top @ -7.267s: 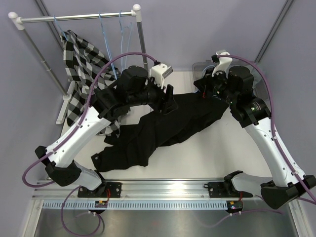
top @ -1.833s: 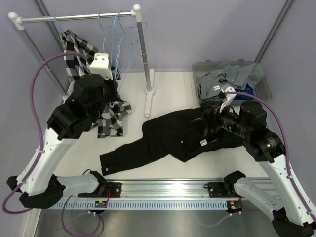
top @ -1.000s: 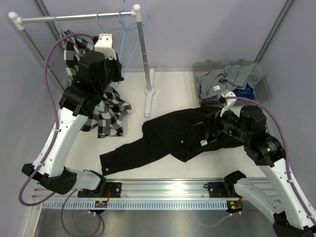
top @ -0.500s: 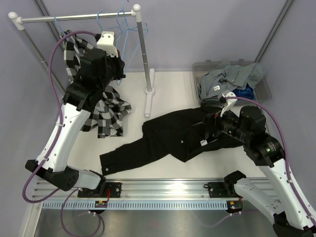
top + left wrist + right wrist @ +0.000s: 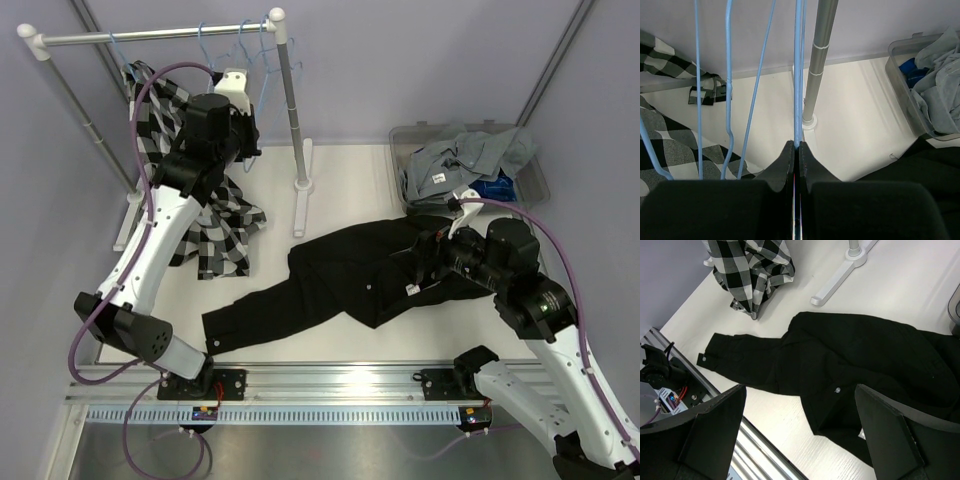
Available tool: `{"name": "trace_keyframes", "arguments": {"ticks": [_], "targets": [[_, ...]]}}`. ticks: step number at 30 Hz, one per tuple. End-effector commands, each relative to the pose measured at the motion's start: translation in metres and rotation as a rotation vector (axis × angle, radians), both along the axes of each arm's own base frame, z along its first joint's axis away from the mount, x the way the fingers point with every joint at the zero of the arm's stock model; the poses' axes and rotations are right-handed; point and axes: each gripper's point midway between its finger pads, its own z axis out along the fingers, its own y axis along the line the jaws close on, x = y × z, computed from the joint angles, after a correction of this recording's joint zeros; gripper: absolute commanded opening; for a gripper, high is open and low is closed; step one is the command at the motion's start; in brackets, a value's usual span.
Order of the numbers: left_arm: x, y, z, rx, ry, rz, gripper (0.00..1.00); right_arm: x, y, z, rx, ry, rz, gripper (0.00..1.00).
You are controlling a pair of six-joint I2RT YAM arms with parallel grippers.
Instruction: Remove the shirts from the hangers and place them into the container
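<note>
A black shirt (image 5: 350, 275) lies spread flat on the table. My right gripper (image 5: 800, 387) hovers open above it with nothing between the fingers. At the left, a black-and-white checked shirt (image 5: 205, 215) hangs from the rail, its lower part bunched on the table. Several light-blue hangers (image 5: 250, 45) hang on the rail. My left gripper (image 5: 796, 145) is up among them, shut on the wire of one hanger (image 5: 798, 75). At the back right, the container (image 5: 540, 178) holds a grey shirt (image 5: 460, 160) and some blue fabric (image 5: 495, 187).
The silver rail (image 5: 150, 36) with white caps crosses the back left. Its upright post (image 5: 292, 110) stands on a white foot (image 5: 303, 190) just right of my left gripper. A metal track (image 5: 340, 385) runs along the near edge.
My left arm has swung left to the rail and closed on a hanger there. The right gripper has moved lower and opened, and the black shirt now lies differently.
</note>
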Motion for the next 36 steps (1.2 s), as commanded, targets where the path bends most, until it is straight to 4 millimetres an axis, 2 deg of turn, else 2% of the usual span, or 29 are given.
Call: {"name": "trace_keyframes", "arguments": {"ticks": [1,2,3,5,7,8,12,14,18,20,21,22,24,25,26,27,29,32,33,36], "targets": [[0.004,-0.006,0.011,-0.042,-0.05,-0.037,0.0,-0.003,-0.005,-0.003,0.0,0.01,-0.027,1.0],[0.003,-0.007,0.005,-0.048,-0.033,-0.04,0.0,-0.003,-0.005,-0.005,-0.003,0.015,-0.027,0.99],[-0.002,-0.006,0.008,-0.057,-0.037,-0.046,0.01,-0.002,-0.006,-0.007,-0.008,0.02,-0.036,0.99],[-0.01,-0.009,0.005,-0.072,-0.025,-0.066,0.21,0.0,-0.007,-0.013,-0.013,0.035,-0.054,0.99],[-0.023,-0.006,0.015,-0.088,-0.041,-0.072,0.4,0.005,-0.011,-0.019,-0.017,0.056,-0.097,1.0],[-0.028,-0.004,0.017,-0.09,-0.046,-0.072,0.57,0.008,-0.013,-0.021,-0.017,0.064,-0.118,0.99],[-0.049,0.008,0.031,-0.074,-0.074,-0.063,0.76,0.022,-0.027,-0.04,-0.024,0.108,-0.255,0.99],[-0.061,0.013,0.043,-0.081,-0.095,-0.061,0.79,0.026,-0.029,-0.042,0.002,0.116,-0.294,0.99],[-0.088,0.019,0.058,-0.099,-0.111,-0.079,0.86,0.043,-0.069,-0.065,-0.006,0.181,-0.609,0.99],[-0.103,0.024,0.061,-0.105,-0.123,-0.079,0.96,0.044,-0.081,-0.081,-0.033,0.249,-0.706,0.99],[-0.108,0.026,0.06,-0.103,-0.119,-0.079,0.99,0.047,-0.093,-0.085,-0.055,0.253,-0.782,1.0],[-0.111,0.027,0.051,-0.102,-0.101,-0.077,0.99,0.045,-0.097,-0.097,-0.077,0.304,-0.829,1.0],[-0.127,0.027,0.051,-0.115,-0.103,-0.106,0.99,0.046,-0.114,-0.104,-0.12,0.317,-0.936,0.99],[-0.132,0.027,0.048,-0.122,-0.096,-0.115,0.99,0.044,-0.119,-0.115,-0.149,0.36,-0.986,0.99],[-0.134,0.027,0.038,-0.12,-0.075,-0.118,0.99,0.046,-0.123,-0.118,-0.163,0.366,-1.02,0.99],[-0.144,0.027,0.041,-0.131,-0.09,-0.131,0.99,0.048,-0.127,-0.12,-0.175,0.369,-1.05,0.99],[-0.15,0.027,0.03,-0.133,-0.068,-0.139,0.99,0.055,-0.126,-0.134,-0.189,0.419,-1.073,0.99],[-0.161,0.03,0.026,-0.138,-0.064,-0.149,0.99,0.07,-0.134,-0.154,-0.166,0.502,-1.131,0.99],[-0.166,0.031,0.024,-0.139,-0.06,-0.149,0.99,0.083,-0.133,-0.162,-0.142,0.522,-1.13,1.0],[-0.173,0.031,0.018,-0.149,-0.051,-0.16,0.99,0.103,-0.129,-0.173,-0.109,0.547,-1.104,1.0]]}}
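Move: The rail's right end, where the left hand hangs the hanger it holds, is some 25 cm above that hand, 10 cm ahead and 7 cm right; the checked shirt hangs about 14 cm left, 5 cm ahead and 10 cm lower. From the right hand, the black shirt's middle lies about 9 cm ahead, 4 cm left and 28 cm below, the container roughly 38 cm ahead, 26 cm right and 25 cm below. Left opens, backing 16 cm off the hanger; open right sinks 18 cm rightward towards black shirt, turning clockwise. ##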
